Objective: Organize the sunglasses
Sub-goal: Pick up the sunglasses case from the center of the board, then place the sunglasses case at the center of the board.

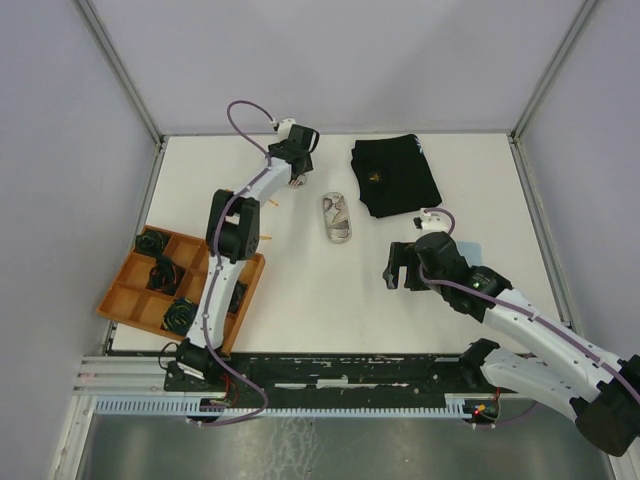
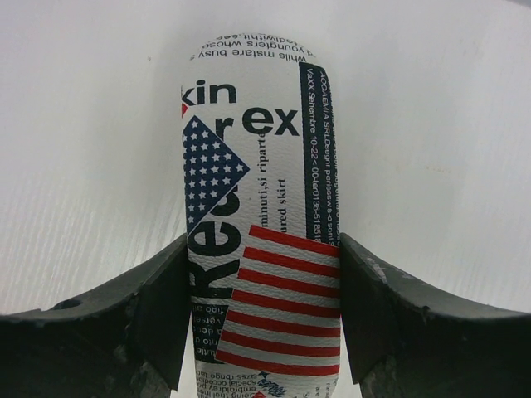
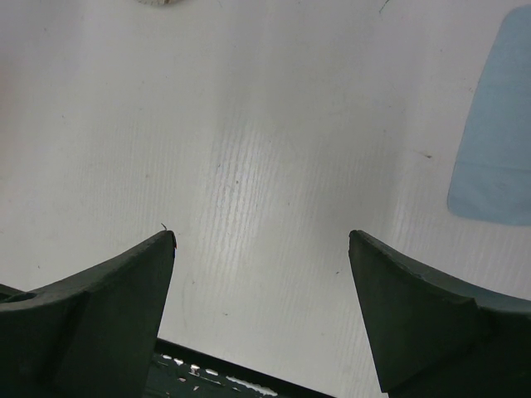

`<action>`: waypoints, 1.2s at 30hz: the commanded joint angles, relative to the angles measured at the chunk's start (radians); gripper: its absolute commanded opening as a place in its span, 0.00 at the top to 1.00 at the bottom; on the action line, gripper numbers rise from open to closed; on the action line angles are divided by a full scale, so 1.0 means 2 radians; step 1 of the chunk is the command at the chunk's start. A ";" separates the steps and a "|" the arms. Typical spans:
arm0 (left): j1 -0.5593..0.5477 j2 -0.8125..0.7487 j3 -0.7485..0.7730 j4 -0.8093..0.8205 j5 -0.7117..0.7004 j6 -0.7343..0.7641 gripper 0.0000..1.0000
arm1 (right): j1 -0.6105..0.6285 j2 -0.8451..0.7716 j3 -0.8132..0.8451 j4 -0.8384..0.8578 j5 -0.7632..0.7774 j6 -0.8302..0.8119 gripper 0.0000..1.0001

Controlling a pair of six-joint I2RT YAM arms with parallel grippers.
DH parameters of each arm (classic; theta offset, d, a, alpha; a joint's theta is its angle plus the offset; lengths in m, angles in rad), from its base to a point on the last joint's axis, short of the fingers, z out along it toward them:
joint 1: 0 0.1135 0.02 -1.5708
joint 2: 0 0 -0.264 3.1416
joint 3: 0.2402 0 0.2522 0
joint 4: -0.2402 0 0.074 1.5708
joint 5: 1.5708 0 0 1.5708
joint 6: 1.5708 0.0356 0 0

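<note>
In the left wrist view a white oval glasses case (image 2: 257, 166), printed with text and stars and stripes, stands lengthwise between my left gripper's (image 2: 262, 245) jaws. Both fingers press its sides. From above, that gripper (image 1: 294, 172) is at the table's back left and hides this case. Thin orange slivers (image 1: 271, 202) show beside the left arm, perhaps the amber sunglasses; the rest is hidden. The white sunglasses are out of view. My right gripper (image 1: 398, 268) (image 3: 261, 240) hangs open over bare table right of centre.
A second printed case (image 1: 337, 217) lies mid-table. A black folded cloth (image 1: 395, 172) sits at the back. An orange compartment tray (image 1: 128, 300) holding dark items is at the front left. A light blue cloth (image 3: 498, 141) lies right of the right gripper.
</note>
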State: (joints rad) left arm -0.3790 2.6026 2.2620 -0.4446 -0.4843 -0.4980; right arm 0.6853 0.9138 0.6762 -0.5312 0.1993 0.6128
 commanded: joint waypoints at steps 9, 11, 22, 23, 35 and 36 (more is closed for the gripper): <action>-0.025 -0.284 -0.275 0.093 0.035 0.030 0.53 | -0.001 -0.023 0.017 0.011 -0.005 0.014 0.06; -0.040 -0.334 -0.336 0.110 0.041 0.025 0.53 | -0.001 -0.026 0.018 0.010 -0.009 0.016 0.06; -0.153 -0.596 -0.626 0.191 0.160 -0.005 0.56 | -0.001 -0.064 0.026 -0.017 -0.002 0.020 0.06; -0.169 -0.613 -0.644 0.191 0.159 -0.006 0.56 | -0.001 -0.068 0.025 -0.020 0.003 0.020 0.06; -0.334 -0.664 -0.801 0.222 0.087 -0.057 0.57 | -0.001 -0.088 0.003 -0.032 0.019 0.033 0.06; -0.346 -0.657 -0.804 0.229 0.082 -0.056 0.57 | -0.001 -0.087 0.004 -0.033 0.019 0.032 0.06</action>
State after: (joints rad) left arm -1.0153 1.2697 0.6739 -0.1036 -0.2481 -0.5545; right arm 0.6849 0.7471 0.6823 -0.6025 0.2184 0.6678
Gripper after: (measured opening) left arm 0.694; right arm 0.935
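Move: The left hand, already shut on the flag-print sunglasses case, is bound for bare board near the robot, about 42 cm back, 10 cm right and 3 cm below. The patterned case lies roughly 16 cm back and 13 cm right of this hand, the orange glasses some 15 cm back and 18 cm left, both 1 cm lower. From the idle right hand the flag-print case is about 33 cm ahead, 33 cm left and 9 cm below. Back towards the robot in a quick sweep of some 40 cm, the left hand carries the flag-print case in an unchanged pinch, skimming low, then arching up about 13 cm, passing left of the patterned case, drifting 10 cm right and sinking again. Its wrist turns about 45 degrees clockwise. The open, empty right hand rises 3 cm. ##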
